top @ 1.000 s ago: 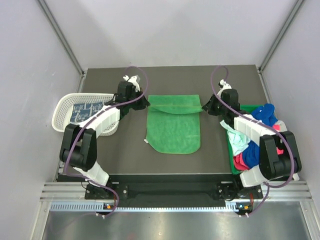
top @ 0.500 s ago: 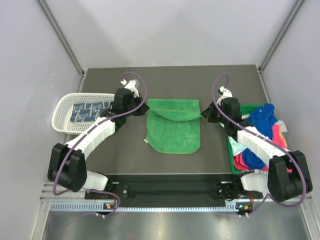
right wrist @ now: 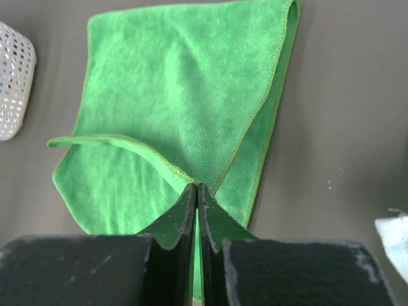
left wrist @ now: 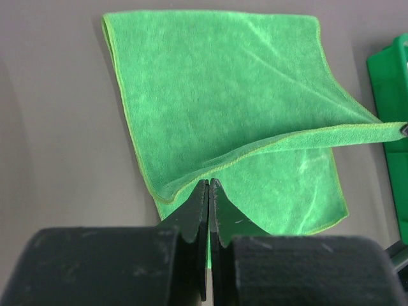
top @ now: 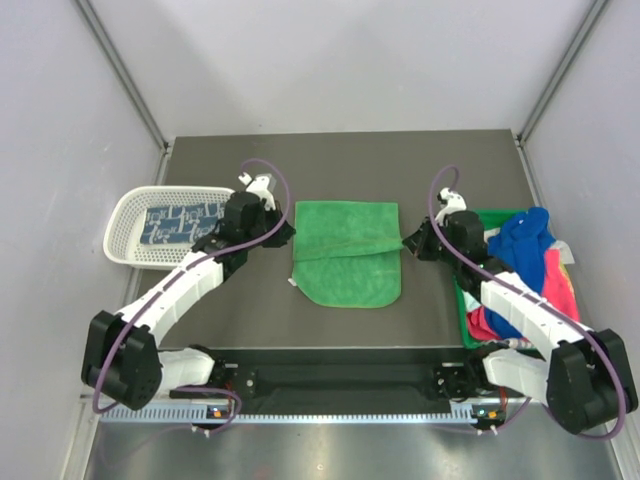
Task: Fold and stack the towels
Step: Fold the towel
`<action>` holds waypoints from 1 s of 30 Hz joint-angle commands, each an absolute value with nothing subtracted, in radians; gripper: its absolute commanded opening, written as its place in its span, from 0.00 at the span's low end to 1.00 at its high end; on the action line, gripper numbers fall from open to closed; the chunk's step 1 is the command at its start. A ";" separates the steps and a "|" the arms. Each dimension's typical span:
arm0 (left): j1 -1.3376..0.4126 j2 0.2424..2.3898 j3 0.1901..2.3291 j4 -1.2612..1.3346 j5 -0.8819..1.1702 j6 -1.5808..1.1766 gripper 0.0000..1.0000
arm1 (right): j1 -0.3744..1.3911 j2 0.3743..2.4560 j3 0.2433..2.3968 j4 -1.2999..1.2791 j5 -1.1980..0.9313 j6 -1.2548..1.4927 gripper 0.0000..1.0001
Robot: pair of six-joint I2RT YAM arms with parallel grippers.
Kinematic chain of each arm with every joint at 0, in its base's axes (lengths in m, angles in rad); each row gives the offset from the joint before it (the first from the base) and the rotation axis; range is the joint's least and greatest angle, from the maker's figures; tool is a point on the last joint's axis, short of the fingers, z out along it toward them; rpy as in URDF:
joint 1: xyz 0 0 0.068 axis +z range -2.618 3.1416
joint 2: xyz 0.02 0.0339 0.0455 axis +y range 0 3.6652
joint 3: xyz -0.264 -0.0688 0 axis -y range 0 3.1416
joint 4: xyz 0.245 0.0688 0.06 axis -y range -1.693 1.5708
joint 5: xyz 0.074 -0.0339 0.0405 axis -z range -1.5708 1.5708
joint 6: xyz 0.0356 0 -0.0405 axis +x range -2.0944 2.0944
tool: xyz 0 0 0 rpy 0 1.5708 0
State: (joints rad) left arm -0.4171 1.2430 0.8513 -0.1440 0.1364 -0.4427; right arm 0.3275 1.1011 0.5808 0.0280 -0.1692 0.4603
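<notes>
A green towel [top: 346, 275] lies in the middle of the dark table, its far edge lifted and drawn over the rest. My left gripper [top: 291, 232] is shut but empty, off that edge's left corner; in the left wrist view the gripper [left wrist: 208, 182] is above the green towel [left wrist: 223, 83]. My right gripper [top: 406, 240] is shut on the right corner, where the gripper [right wrist: 195, 186] pinches the towel [right wrist: 185, 83]. A blue-and-white patterned towel [top: 180, 222] lies in the white basket. Royal blue [top: 525, 232] and pink [top: 555, 285] towels are piled at the right.
The white mesh basket [top: 125, 215] stands at the table's left edge. A green plastic bin [top: 495, 215] holding the towel pile sits at the right edge, under my right arm. Grey walls enclose the table on three sides.
Both grippers have moved toward the near edge, the right one drawing the green towel's far edge with it over the lower half. The lifted edge now hangs lower.
</notes>
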 commanded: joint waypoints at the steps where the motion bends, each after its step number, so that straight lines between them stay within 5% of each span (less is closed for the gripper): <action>1: -0.434 1.215 0.824 -0.140 0.120 -0.434 0.00 | 0.350 1.066 0.563 0.048 -0.158 0.462 0.00; 4: -0.440 1.241 0.804 -0.123 0.121 -0.448 0.01 | 0.359 1.081 0.560 0.052 -0.150 0.462 0.00; 8: -0.459 1.319 0.801 -0.106 0.106 -0.477 0.34 | 0.364 1.101 0.554 0.072 -0.147 0.465 0.00; 23: -0.492 1.402 0.767 -0.193 0.038 -0.584 0.50 | 0.370 1.117 0.548 0.077 -0.123 0.453 0.00; 30: -0.492 1.451 0.762 -0.163 0.064 -0.591 0.50 | 0.371 1.132 0.545 0.089 -0.129 0.456 0.00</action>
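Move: The loose left corner of the green towel's upper flap lies about 4 cm back from the empty left hand, hardly to either side, and some 12 cm below. The towel's near edge is about 14 cm back and 13 cm to that hand's right. The white basket stands roughly 27 cm to its left and 4 cm ahead. For the right hand, which holds the flap's right corner, the lower layer's near right corner lies about 11 cm back and 10 cm down. Still pinching the flap's right corner, the right hand eases down about 2 cm and then holds there. The empty left hand sinks some 11 cm towards the loose left corner, drawing back about 3 cm, its shut fingers opening to roughly half and tipping down nearly 20 degrees until they stand on either side of that corner, not yet closing. ##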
